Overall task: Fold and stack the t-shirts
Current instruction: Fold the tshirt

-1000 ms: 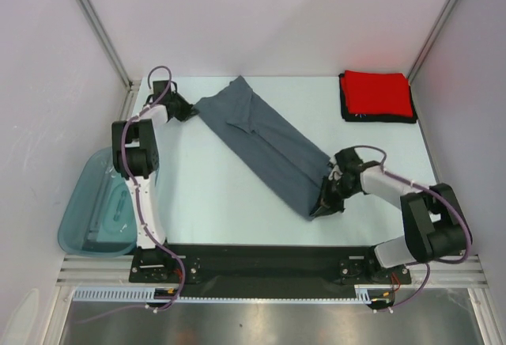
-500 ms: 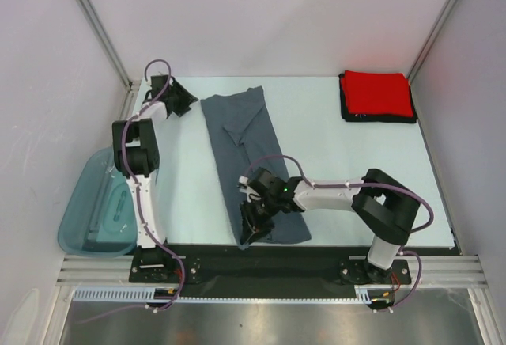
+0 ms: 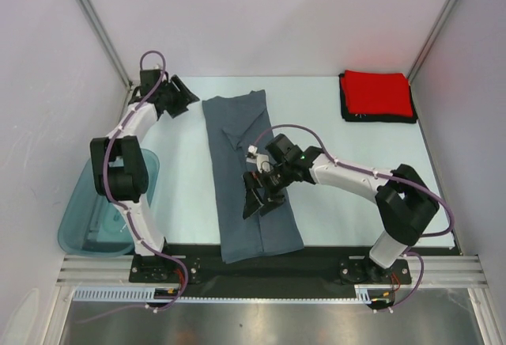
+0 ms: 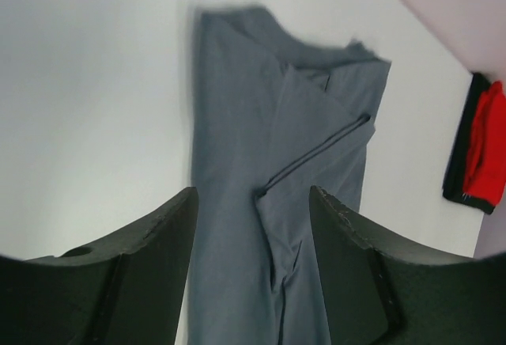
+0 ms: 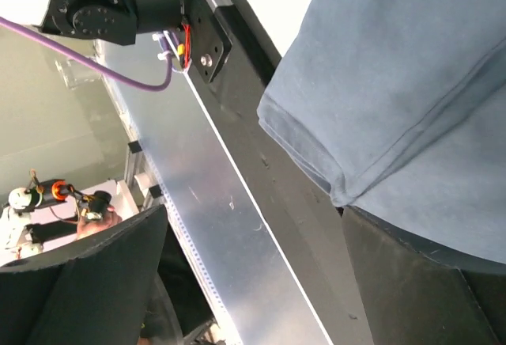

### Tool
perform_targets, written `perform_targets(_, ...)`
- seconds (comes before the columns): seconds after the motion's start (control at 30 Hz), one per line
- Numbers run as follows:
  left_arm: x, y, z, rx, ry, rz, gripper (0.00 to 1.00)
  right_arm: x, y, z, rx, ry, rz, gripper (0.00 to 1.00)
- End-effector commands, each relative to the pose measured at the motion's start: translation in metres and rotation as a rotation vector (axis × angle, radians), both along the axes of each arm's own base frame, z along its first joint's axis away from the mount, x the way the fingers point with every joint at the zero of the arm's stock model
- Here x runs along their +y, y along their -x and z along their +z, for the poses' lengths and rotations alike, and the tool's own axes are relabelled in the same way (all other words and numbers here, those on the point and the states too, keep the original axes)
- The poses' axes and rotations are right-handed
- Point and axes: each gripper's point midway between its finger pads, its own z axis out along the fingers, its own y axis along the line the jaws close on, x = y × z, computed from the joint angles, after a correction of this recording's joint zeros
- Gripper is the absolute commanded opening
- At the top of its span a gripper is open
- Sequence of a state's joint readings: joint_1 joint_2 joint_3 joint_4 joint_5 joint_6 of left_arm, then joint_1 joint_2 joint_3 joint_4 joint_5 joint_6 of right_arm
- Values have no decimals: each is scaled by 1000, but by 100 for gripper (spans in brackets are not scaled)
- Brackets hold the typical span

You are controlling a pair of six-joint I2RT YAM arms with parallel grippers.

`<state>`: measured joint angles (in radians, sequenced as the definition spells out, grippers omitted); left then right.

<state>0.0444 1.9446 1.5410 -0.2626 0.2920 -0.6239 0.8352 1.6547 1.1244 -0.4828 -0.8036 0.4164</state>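
The slate blue-grey t-shirt lies flat as a long narrow strip, running from the far middle of the table to its near edge, where the hem overhangs the black base rail. My right gripper hovers open above its lower half, nothing between its fingers. My left gripper stands open and empty, left of the shirt's far end; the left wrist view looks along the shirt between the jaws. The red t-shirt lies folded on the folded black t-shirt at the far right corner.
A translucent teal tub sits on the table's near left corner beside the left arm. The black base rail and an aluminium rail run along the near edge. White walls enclose the table on three sides.
My right gripper swung the shirt's near end left toward the front edge, let go, opened wide and rose. My left gripper opened and drew back from the far end. The shirt lies straight.
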Motion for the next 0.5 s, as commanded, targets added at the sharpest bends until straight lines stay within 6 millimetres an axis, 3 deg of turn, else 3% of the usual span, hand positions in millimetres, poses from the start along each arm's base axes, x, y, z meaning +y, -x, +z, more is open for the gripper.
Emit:
perform_targets(0.0,-11,24,-14,61,2,-67,64,12,-4,18,-78,-48,54,100)
perform_targets(0.07,-13,21,-13,66,5,-84,63,11,-31,22,-145,1,-42,100)
perform_targets(0.1,-16,20,-10,59,11,-101,63,3,-60,17,-225,67,-141,100)
perform_targets(0.17,-17,16,-5,53,10,-112,63,-4,-85,22,-281,113,-226,100)
perform_targets(0.27,-17,15,-7,58,4,-128,63,-15,-133,27,-279,122,-408,100)
perform_targets(0.3,-17,15,-7,57,-2,-135,63,-15,-141,19,-235,119,-434,100)
perform_targets(0.47,-15,16,-18,77,-13,-144,62,-32,-218,13,-254,111,-559,97)
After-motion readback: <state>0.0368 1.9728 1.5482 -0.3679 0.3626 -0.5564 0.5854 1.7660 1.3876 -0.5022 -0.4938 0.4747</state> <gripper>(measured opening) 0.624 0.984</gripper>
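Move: The folded t-shirt's far right corner lies some 52 cm ahead of the right hand, about 2 cm to its right and 11 cm below; its near hem lies about 5 cm behind that hand, 1 cm to the right. The red stack is 51 cm ahead and 44 cm right. For the left hand, the far left corner is roughly 9 cm ahead, 3 cm right and 13 cm below, with the blue bin's middle 29 cm back and 20 cm left. Along the t-shirt, from above its near hem towards its far end, the wide-open right hand travels forward about 17 cm, slowly at first, then fast. It stays well above the cloth, drifts slightly right late on, and swings its fingers some 30 degrees clockwise, from leftward towards forward. The left hand, still open beside the far left corner, sinks 2 to 3 cm and eases back 2 cm. ##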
